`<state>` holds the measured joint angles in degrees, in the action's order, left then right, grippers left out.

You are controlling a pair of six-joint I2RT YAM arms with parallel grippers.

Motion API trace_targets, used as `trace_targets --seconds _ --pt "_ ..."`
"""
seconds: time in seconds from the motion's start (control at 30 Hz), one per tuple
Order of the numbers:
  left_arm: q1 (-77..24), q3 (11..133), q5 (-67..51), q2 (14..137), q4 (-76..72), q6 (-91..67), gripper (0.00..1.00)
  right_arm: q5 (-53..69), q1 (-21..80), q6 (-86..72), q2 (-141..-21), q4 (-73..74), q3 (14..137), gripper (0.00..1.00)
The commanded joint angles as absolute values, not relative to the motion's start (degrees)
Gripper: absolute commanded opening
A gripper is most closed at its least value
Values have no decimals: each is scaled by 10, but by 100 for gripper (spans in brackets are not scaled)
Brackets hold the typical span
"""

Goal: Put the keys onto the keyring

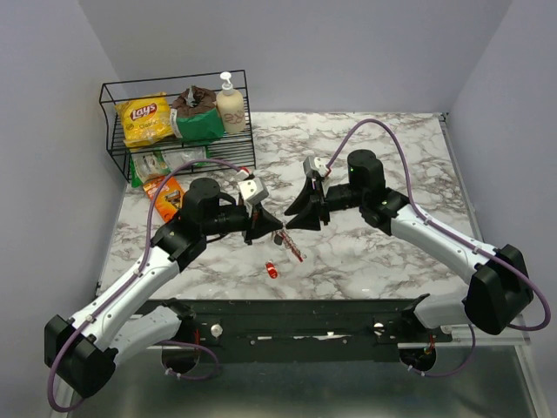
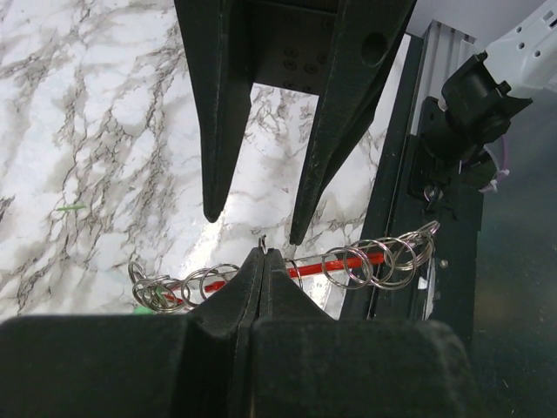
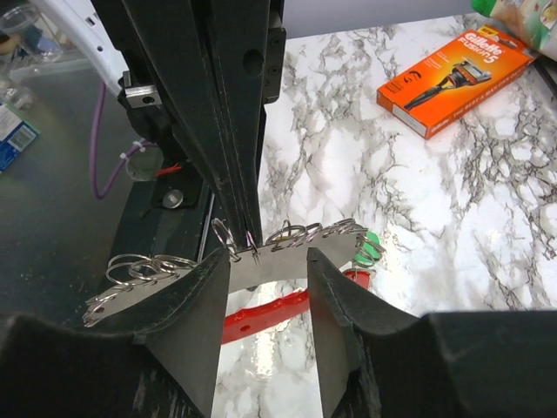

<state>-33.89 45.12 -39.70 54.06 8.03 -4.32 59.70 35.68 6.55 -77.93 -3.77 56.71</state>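
Note:
The keyring, a thin red strip strung with silvery rings, hangs above the marble between both grippers; from above it shows as. My left gripper is shut, pinching one small metal ring of it at the fingertips. My right gripper is open, its fingers both on one side of the keyring's silvery plate without pressing on it. A green key head dangles at the keyring's far end. A red-headed key lies loose on the table below the grippers.
A black wire basket with a chips bag, packets and a soap bottle stands at the back left. An orange razor box lies in front of it. A black rail runs along the near edge.

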Motion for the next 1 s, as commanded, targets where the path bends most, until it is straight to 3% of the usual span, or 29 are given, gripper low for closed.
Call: trace_targets --seconds 0.0,0.13,0.3,0.4,0.43,0.7,0.73,0.77,0.8,0.87,0.97 --pt "-342 453 -419 524 42 -46 0 627 358 76 -778 -45 562 47" --pt "-344 451 -426 526 30 -54 0 636 357 75 -783 -45 565 38" --pt "-345 454 -432 532 29 -55 0 642 357 67 -786 -52 566 34" --pt "-345 454 -431 533 20 -57 0 656 357 56 -790 -61 568 16" --pt "-345 452 -432 532 16 -59 0 659 357 52 -794 -67 570 3" --pt "-345 448 -396 521 7 -62 1 642 358 48 -785 -73 565 1" --pt "-345 447 -387 518 7 -64 6 639 357 47 -783 -74 565 1" --pt "-345 443 -375 508 5 -65 28 631 357 47 -782 -75 566 1" --pt "-345 442 -357 503 4 -69 41 629 357 47 -779 -76 566 1" --pt "-345 436 -311 483 3 -76 58 624 357 45 -776 -83 565 1" --pt "-345 414 -260 454 -32 -87 68 620 357 30 -767 -114 555 1"
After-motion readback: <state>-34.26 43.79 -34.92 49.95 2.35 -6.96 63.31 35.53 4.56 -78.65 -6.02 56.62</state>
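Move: The shut left fingers already hold the keyring's upright ring at their tips, and the half-open right fingers straddle it, the ring sitting about 1 cm back of the right hand's centre at about its height. From the right hand, the green key hangs some 4 cm ahead, 1 cm left and 3 cm lower; the loose red key lies on the table roughly 4 cm back, 3 cm left and 22 cm below. Right fingers shift about 1 cm back and pinch the upright ring, then left fingers open and rise 3 cm. ##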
